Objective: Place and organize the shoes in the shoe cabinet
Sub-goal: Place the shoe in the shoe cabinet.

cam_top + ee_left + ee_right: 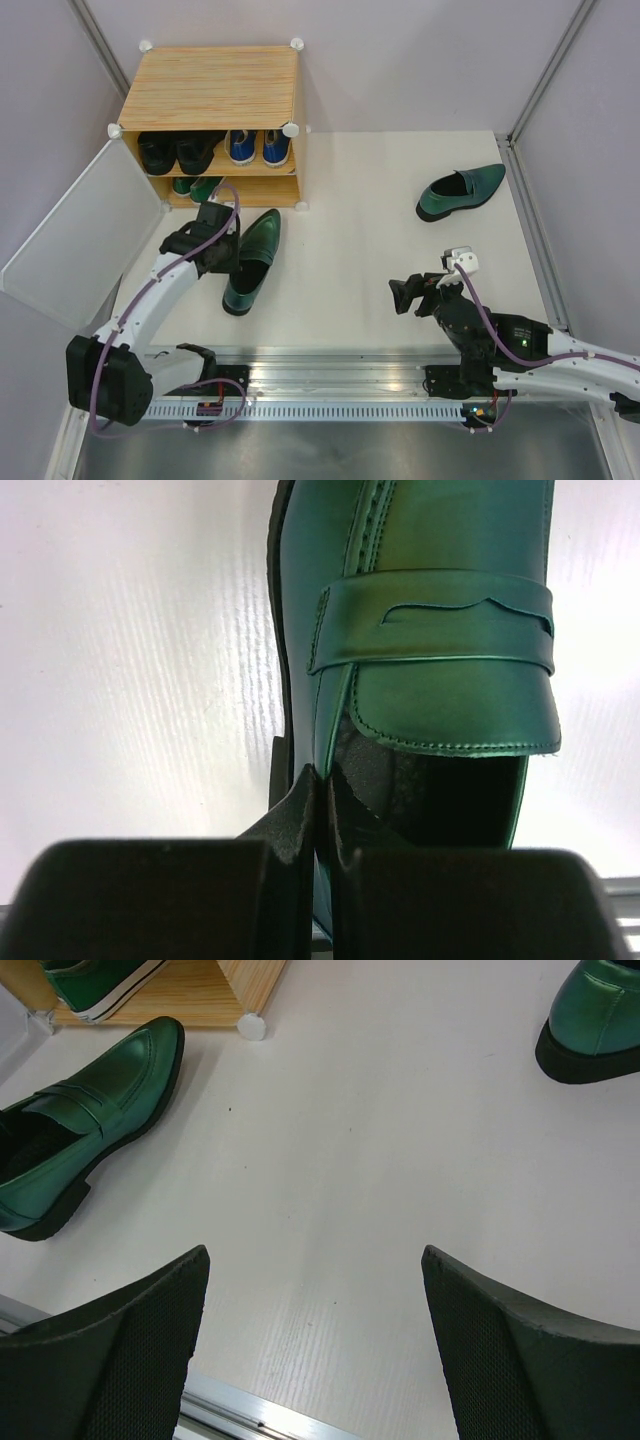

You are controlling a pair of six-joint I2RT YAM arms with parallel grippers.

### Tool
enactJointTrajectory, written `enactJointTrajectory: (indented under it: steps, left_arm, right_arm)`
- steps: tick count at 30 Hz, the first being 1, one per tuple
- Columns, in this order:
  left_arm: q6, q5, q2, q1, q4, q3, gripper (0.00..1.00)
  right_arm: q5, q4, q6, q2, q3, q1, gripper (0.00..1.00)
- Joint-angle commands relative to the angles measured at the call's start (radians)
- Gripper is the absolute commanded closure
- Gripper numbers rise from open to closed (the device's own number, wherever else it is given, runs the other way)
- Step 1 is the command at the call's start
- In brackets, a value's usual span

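My left gripper (218,250) (325,775) is shut on the left side wall of a glossy dark-green loafer (254,258) (440,660), which is held just above the table in front of the shoe cabinet (210,85), toe toward it. The other loafer (462,192) (595,1020) lies at the far right. Black boots (175,150) and blue sneakers (258,147) stand on the cabinet's upper shelf. Green sneakers (195,186) (100,985) sit on the lower shelf. My right gripper (410,295) (315,1255) hangs open over bare table near the front, holding nothing.
The cabinet's frosted white door (85,235) stands swung open to the left, beside my left arm. A metal rail (330,385) runs along the near table edge. Grey walls close in the table on the left, back and right.
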Motion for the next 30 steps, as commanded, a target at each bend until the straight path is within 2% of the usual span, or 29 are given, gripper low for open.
enactJointTrajectory:
  steps: [1,10,13,20,27,30]
  left_arm:
    - [0.009,-0.02,0.029,0.035,0.086,0.101,0.98]
    - [0.055,0.04,0.222,0.164,0.252,0.255,0.98]
    - [0.049,0.096,0.319,0.232,0.304,0.315,0.98]
    - [0.072,0.271,0.43,0.275,0.476,0.384,0.98]
    - [0.107,0.304,0.561,0.282,0.496,0.502,0.98]
    - [0.095,0.31,0.609,0.339,0.498,0.546,0.98]
  right_arm:
    - [0.0,0.03,-0.016,0.009,0.016,-0.002,0.1]
    - [-0.007,0.03,-0.013,-0.009,0.0,-0.002,0.1]
    - [-0.001,0.031,-0.013,-0.014,-0.001,-0.002,0.11]
    - [0.016,0.03,-0.013,0.0,-0.003,-0.002,0.1]
    - [0.032,0.028,-0.015,0.029,0.0,-0.002,0.11]
    - [0.042,0.025,-0.015,0.046,0.003,-0.002,0.1]
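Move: The green leather shoe already hangs from the left fingers, pinched by its left side wall. It is bound for the free right part of the lower shelf, whose middle lies about 28 cm ahead of the left hand, 5 cm to its right and 7 cm lower. The green sneakers sit about 28 cm ahead and 13 cm left; the blue sneakers on the shelf above about 28 cm ahead, 7 cm right, 10 cm up. From the right hand the free place is some 36 cm ahead, 37 cm left and 17 cm below. The green leather shoe is carried toe first towards the lower shelf's free side, the left hand going about 20 cm forward with a slight drift left. It lifts some 2 cm on the way, then eases about 1 cm back down. The fingers keep their pinch while the wrist swings them roughly 10 degrees more forward and leans its left side down about as much. ##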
